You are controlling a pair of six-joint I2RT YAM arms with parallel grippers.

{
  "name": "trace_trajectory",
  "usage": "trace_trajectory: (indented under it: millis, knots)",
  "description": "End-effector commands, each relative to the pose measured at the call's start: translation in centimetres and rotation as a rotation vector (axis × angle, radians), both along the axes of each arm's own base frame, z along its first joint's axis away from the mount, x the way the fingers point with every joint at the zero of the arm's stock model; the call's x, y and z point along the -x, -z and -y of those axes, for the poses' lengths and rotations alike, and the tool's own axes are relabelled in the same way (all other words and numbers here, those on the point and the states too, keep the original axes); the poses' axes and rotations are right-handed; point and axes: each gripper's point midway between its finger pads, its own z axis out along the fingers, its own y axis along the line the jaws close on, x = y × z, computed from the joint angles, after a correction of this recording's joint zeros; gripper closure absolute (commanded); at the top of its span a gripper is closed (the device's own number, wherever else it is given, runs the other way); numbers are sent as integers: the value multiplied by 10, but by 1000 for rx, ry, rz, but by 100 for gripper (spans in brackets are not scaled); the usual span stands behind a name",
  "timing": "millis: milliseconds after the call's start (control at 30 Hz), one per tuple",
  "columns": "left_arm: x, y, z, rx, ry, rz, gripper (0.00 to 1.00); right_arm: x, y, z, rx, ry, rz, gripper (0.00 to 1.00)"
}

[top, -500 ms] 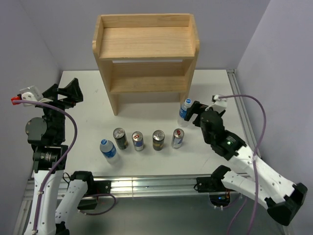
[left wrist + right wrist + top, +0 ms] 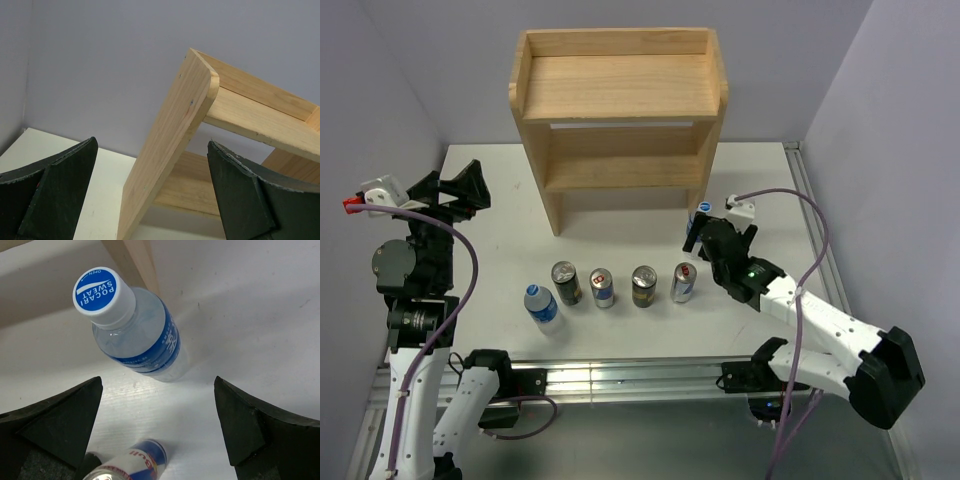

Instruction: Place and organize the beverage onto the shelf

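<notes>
The light wooden two-tier shelf [image 2: 620, 110] stands at the back of the table. A Pocari Sweat bottle [image 2: 702, 210] stands by the shelf's right front leg and shows upright in the right wrist view [image 2: 132, 325]. My right gripper [image 2: 704, 240] hovers in front of it, open and empty [image 2: 157, 425], with a Red Bull can [image 2: 683, 282] just below [image 2: 127, 467]. Three more cans [image 2: 603, 288] and a second bottle [image 2: 541, 303] stand in a row at the front. My left gripper [image 2: 450, 188] is open and empty, raised at the far left, facing the shelf's side panel [image 2: 170, 145].
The white table [image 2: 800, 190] ends in a metal rail at its right side and front. Lilac walls close in behind and on both sides. The shelf's right leg [image 2: 137, 260] stands close behind the bottle.
My right arm has swung left and forward, so its gripper now sits in front of the bottle by the shelf leg and hides most of it. The left arm has not moved.
</notes>
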Motion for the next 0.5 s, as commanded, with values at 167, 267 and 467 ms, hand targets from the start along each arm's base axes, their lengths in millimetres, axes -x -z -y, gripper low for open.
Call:
trace_trajectory:
  millis: [167,267,467]
  knots:
    - [4,-5,1,-19,7,26,2,-28,19,-17,-23,22,10,0]
    - [5,-6,1,-19,5,29,1,-33,25,-19,-12,28,1,0]
    - [6,-7,0,-17,3,32,2,-37,37,-16,19,47,-18,0]
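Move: The Pocari bottle I'm after stands about 6 cm ahead of my right hand and 3 cm to its left, its middle some 2 cm below. The red-and-blue can is roughly 4 cm back and 5 cm left of that hand, and the dark gold can 10 cm farther left; both sit about 5 cm lower. The foot of the shelf's right side is some 8 cm beyond the bottle. From my left hand the bottle lies about 44 cm right, 9 ahead and 30 below. I sink my right hand about 5 cm towards the body of the Pocari bottle, easing some 2 cm forward and a little left as it goes down, and slowing at the end. The fingers tip down about 5 degrees and stay wide open, lining up around the bottle without closing; no touch can be seen. ##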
